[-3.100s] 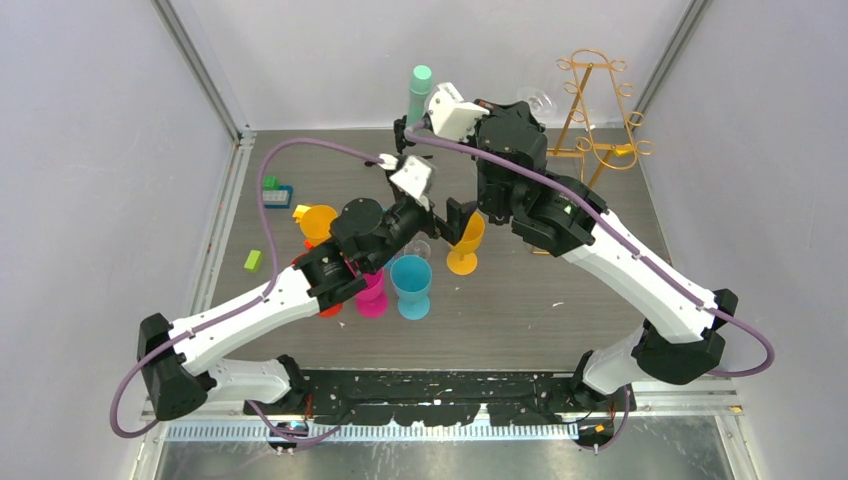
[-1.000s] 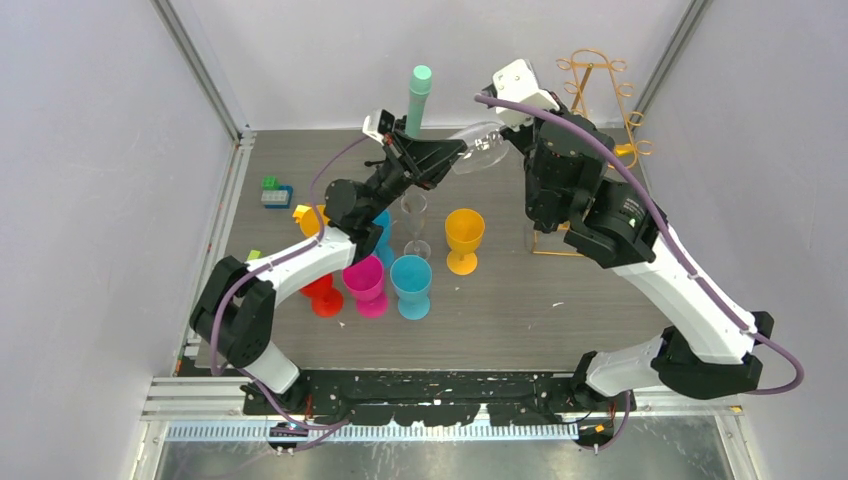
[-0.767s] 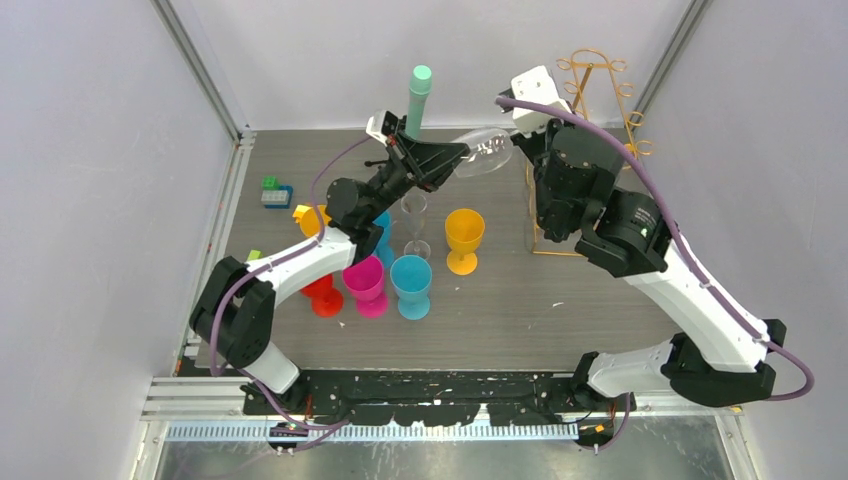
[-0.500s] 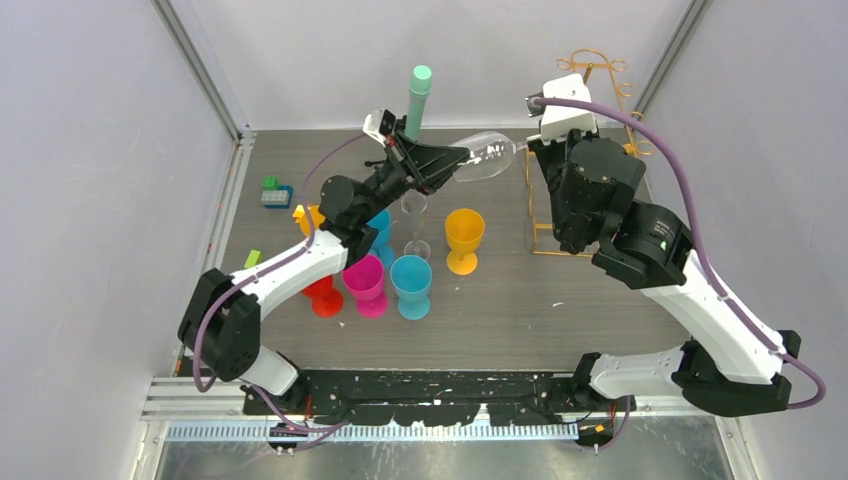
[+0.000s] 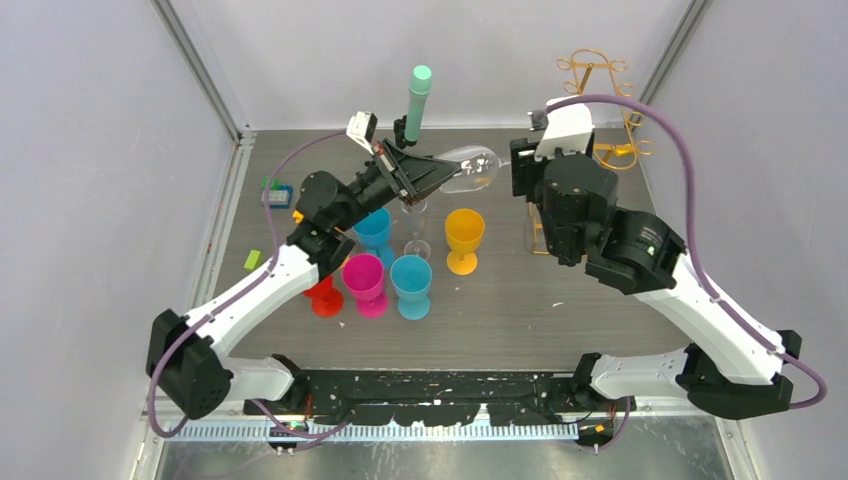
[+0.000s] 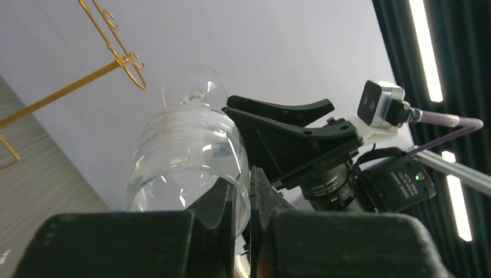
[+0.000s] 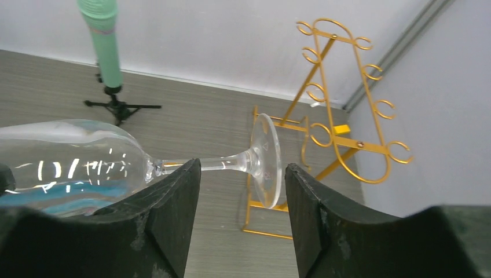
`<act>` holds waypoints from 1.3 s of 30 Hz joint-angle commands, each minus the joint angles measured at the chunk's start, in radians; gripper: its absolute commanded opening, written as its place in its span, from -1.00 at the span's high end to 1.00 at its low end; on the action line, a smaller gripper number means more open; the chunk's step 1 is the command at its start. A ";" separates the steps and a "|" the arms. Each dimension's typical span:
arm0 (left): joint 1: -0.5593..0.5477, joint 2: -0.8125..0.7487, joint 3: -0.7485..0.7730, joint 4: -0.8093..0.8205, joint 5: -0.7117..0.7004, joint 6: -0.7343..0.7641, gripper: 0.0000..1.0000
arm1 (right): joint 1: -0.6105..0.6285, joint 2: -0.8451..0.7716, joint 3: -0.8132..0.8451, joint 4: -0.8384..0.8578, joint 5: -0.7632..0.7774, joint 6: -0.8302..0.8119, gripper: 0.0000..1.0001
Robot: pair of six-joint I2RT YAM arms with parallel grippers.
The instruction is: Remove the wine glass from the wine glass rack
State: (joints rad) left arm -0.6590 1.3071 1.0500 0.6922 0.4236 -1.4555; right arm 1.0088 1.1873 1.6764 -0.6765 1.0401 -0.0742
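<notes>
The clear wine glass (image 5: 470, 170) lies on its side in the air above the table, off the gold wine glass rack (image 5: 600, 100) at the back right. My left gripper (image 5: 430, 172) is shut on its rim, one finger inside the bowl (image 6: 185, 150) and one outside. My right gripper (image 5: 515, 170) is open at the foot end. In the right wrist view the stem and foot (image 7: 267, 159) lie between the spread fingers (image 7: 173, 197), touching neither. The rack (image 7: 341, 98) stands behind them with no glass on its hooks.
A mint-green cylinder on a black tripod (image 5: 419, 95) stands at the back centre. Below the held glass are a clear tall glass (image 5: 415, 225), a yellow goblet (image 5: 464, 235), a blue cup (image 5: 411, 283), a magenta cup (image 5: 365, 280) and a teal one. Toy blocks (image 5: 275, 195) lie at the left.
My right gripper has opened and let go of the stem. The left arm, now gripping the rim, has risen a little.
</notes>
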 commanded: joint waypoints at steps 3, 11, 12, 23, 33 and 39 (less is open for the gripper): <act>-0.003 -0.150 0.053 -0.208 -0.017 0.252 1.00 | 0.006 -0.116 0.005 0.010 -0.147 0.221 -0.27; -0.016 -0.213 0.141 -0.569 0.080 0.470 1.00 | 0.006 -0.230 -0.093 0.126 -0.183 0.260 -0.26; -0.021 -0.221 0.154 -0.621 0.090 0.500 1.00 | 0.005 -0.246 -0.097 0.135 -0.181 0.258 -0.26; -0.317 -0.115 0.427 -1.291 -0.088 0.949 1.00 | 0.007 -0.337 -0.136 0.084 -0.098 0.256 -0.20; -0.429 0.113 0.573 -1.600 -0.338 1.067 1.00 | 0.006 -0.462 -0.262 0.031 -0.080 0.297 -0.20; -0.455 0.303 0.670 -1.687 -0.416 1.078 1.00 | 0.007 -0.544 -0.317 0.006 -0.051 0.334 -0.19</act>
State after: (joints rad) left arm -1.0985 1.5383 1.6318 -0.9253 0.0914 -0.4160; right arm 1.0088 0.6899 1.3781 -0.6781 0.9424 0.2058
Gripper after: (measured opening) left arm 0.074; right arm 0.598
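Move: Below and behind the left hand, which holds the clear wine glass by its rim, the free table spot is some 10 cm back, 3 cm right and 44 cm down. The light-blue glass stands about 10 cm to the left of that spot, the orange glass some 9 cm farther out than it. From the right hand, the held glass's middle lies roughly 7 cm left, level; the table spot lies about 12 cm back, 12 cm left, 44 cm down. Swinging the held glass foot-down, the left wrist turns some 80 degrees, from fingers pointing right to pointing down; the hand draws back about 12 cm, then sinks to 20 cm below its start, towards the table spot beside the light-blue glass, keeping its pinch on the rim. The right hand, already open around the foot end, backs off to the right and back, rolling left side up. ##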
